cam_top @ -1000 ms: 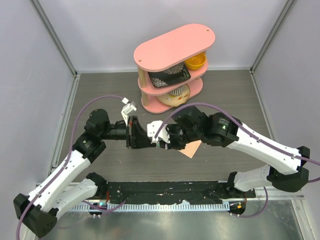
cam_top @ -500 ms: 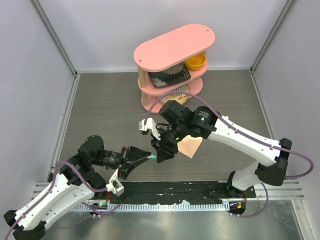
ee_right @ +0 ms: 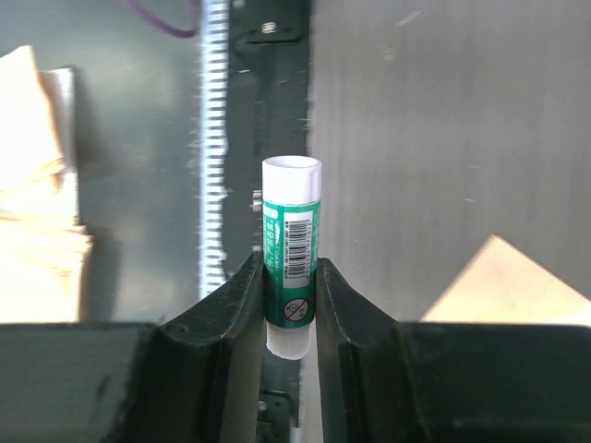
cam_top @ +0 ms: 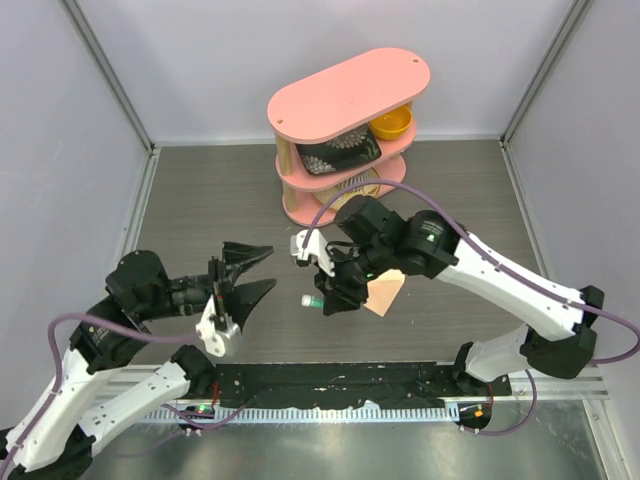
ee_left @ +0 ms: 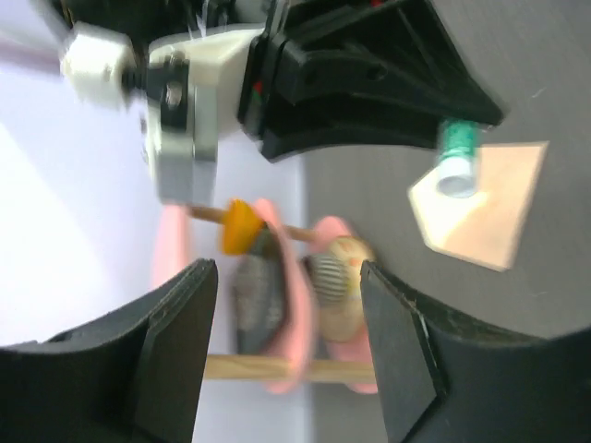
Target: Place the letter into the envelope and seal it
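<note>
The peach-tan envelope lies flat on the dark table, one pointed end showing in the left wrist view. My right gripper hovers just left of it, shut on a green-and-white glue stick. In the right wrist view the stick stands upright between the fingers, with my gripper clamped on its lower half and an envelope corner to the right. My left gripper is further left, open, with nothing between its fingers. The letter is out of view.
A pink three-tier shelf with dishes and a yellow bowl stands behind the envelope. A white toothed rail runs along the near table edge. A pale cream paper stack shows past the rail in the right wrist view.
My left gripper pulled away from the right one, swung toward the front and then back left, and its jaws opened. The right gripper kept hold of the glue stick and shifted slightly.
</note>
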Robot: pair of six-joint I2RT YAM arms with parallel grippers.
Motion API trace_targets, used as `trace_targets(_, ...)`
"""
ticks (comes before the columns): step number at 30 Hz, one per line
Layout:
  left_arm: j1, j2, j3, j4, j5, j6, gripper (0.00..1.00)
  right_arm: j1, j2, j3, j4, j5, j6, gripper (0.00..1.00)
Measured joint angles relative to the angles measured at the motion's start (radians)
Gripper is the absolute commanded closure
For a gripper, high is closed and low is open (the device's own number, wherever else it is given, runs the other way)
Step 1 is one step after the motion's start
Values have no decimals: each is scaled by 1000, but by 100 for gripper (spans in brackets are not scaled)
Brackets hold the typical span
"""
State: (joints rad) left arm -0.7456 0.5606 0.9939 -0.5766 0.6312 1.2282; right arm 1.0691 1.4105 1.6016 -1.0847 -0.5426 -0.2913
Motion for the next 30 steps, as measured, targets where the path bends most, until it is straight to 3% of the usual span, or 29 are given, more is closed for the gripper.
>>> trace_targets(8, 51, 129, 62, -40, -48, -916, 29, -2, -143, -12, 45, 285, -116, 99)
trace_targets(15, 205, 287, -12, 167, 143, -1664, 31, 34, -144, -40, 74, 446, -218, 99)
trace_targets(21, 211, 314, -101, 337, 217, -2004, 34, 67, -141, -44, 75, 495, -261, 99)
trace_targets(30, 208, 354, -116, 438, 247, -2141, 39, 98, -122, -44, 84, 512, -272, 99)
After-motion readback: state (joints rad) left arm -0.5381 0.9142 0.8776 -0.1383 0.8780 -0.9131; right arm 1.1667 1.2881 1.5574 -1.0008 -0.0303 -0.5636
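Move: The green glue stick, white end towards the left gripper, lies about 8 cm to the right of the left fingertips, some 4 cm back and 8 cm below; the right gripper still holds it. From the right hand, the left fingertips it is being brought to are roughly 9 cm left, 4 cm ahead and 9 cm higher. The envelope is on the table, about 15 cm ahead of the right hand, 12 cm right and 26 cm below. Bring the open left gripper about 6 cm right and some 4 cm down, with a little forward, rolling it about 120 degrees around its rightward-pointing fingers, top side going forward, until they straddle the stick's white end; don't close. Meanwhile keep the stick pinched in the right gripper and carry it about 6 cm forward, slightly right and up, tilting its front side up roughly 35 degrees. ##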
